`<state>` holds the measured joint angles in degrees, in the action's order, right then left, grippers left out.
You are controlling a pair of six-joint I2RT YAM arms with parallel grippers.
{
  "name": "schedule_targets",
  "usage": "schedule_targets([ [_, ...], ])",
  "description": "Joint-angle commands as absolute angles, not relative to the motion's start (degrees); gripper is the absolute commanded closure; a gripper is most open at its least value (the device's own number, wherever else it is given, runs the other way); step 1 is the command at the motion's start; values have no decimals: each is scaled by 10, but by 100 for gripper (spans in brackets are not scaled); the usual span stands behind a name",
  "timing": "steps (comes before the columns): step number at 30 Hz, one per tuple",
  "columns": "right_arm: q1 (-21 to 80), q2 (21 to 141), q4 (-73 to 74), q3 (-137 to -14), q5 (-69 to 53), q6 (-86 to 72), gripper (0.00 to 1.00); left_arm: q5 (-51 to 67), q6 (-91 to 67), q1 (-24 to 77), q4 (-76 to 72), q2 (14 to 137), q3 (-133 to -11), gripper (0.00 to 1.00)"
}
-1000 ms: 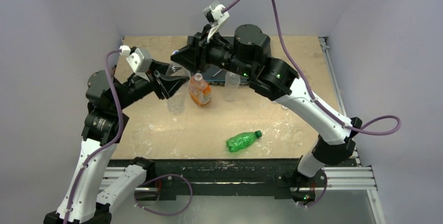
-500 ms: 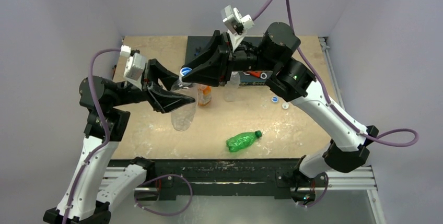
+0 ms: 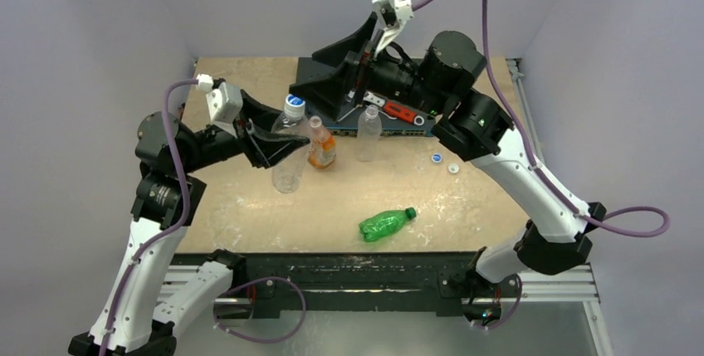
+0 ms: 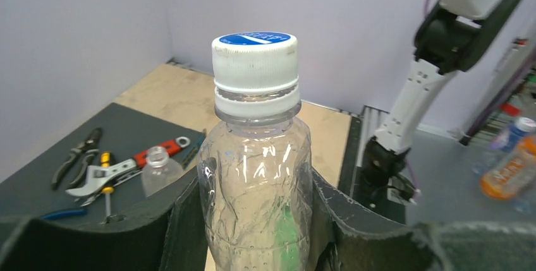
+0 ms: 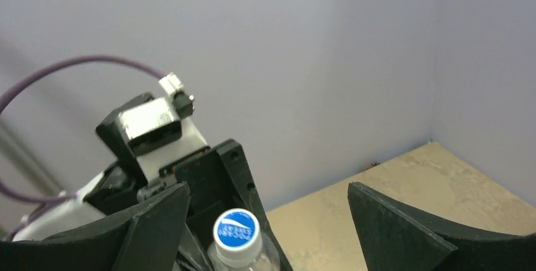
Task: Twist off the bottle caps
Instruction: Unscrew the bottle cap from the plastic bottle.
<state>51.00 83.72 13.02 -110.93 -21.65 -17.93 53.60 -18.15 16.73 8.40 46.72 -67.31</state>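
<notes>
My left gripper (image 4: 256,220) is shut on a clear crinkled bottle (image 4: 256,176), held upright above the table (image 3: 249,207). Its white cap with a blue top (image 4: 255,56) sits on the neck. In the top view this bottle (image 3: 286,161) and cap (image 3: 293,107) are at centre left. My right gripper (image 5: 268,189) stands open, above and beside the cap (image 5: 236,230), touching nothing. In the top view the right gripper (image 3: 320,74) hangs behind the bottle. A green bottle (image 3: 382,224) lies on its side with its green cap (image 3: 410,212) on.
An orange-label bottle (image 3: 322,148) and an uncapped clear bottle (image 3: 369,136) stand mid-table. Two loose caps (image 3: 436,158) (image 3: 453,168) lie to the right. Pliers and wrenches (image 4: 95,170) rest on a dark mat (image 3: 332,119) at the back.
My right gripper has opened, let go of the cap and drawn up and back. The cap stays on the bottle. My left arm has shifted the bottle slightly.
</notes>
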Motion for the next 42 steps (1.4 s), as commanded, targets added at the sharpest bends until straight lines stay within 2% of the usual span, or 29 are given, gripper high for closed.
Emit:
schedule_targets([
  [1,582,885,211,-1190,-1,-156,1,412,-90,165,110,460,-686,100],
  [4,614,922,250,-1246,67,-145,5,364,-72,165,124,466,-690,100],
  [8,615,932,240,-1254,101,-155,19,358,-63,165,134,464,-687,100],
  [23,616,952,228,-1247,81,-173,45,356,-70,165,120,465,-684,100],
  [30,615,965,237,-1254,63,-184,44,348,-72,165,118,465,-684,100],
  [32,615,962,230,-1246,50,-193,46,348,-70,165,121,464,-684,100],
  [34,615,957,218,-1235,46,-194,55,348,-70,165,123,463,-683,100],
  [37,615,954,212,-1233,44,-196,73,350,-67,165,128,458,-682,100],
  [42,615,956,219,-1251,38,-189,87,352,-60,165,136,454,-679,100],
])
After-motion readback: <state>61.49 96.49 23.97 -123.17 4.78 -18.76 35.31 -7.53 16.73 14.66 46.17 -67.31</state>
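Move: The white-and-blue bottle cap, still on the clear bottle in the left grip, lies about 3 cm to the right gripper's left, 2 cm back and 4 cm below. From the left hand, the cap sits some 8 cm above, with next to no offset otherwise. Far below on the table, about 46 cm under the right hand, the open orange bottle stands some 18 cm ahead and 2 cm left, and the small clear bottle 20 cm ahead and 10 cm right. The right gripper, wide open at first, goes about 6 cm left, 5 cm down and some 3 cm forward to the bottle cap, swinging roughly 15 degrees clockwise and tipping down a little, and narrows its fingers in stages until they pinch the cap from both sides. Meanwhile the left hand keeps its hold on the clear bottle and carries it about 5 cm forward and 3 cm left, turning it nearly 20 degrees counter-clockwise, mostly early on, then holds it almost still under the closing fingers. ##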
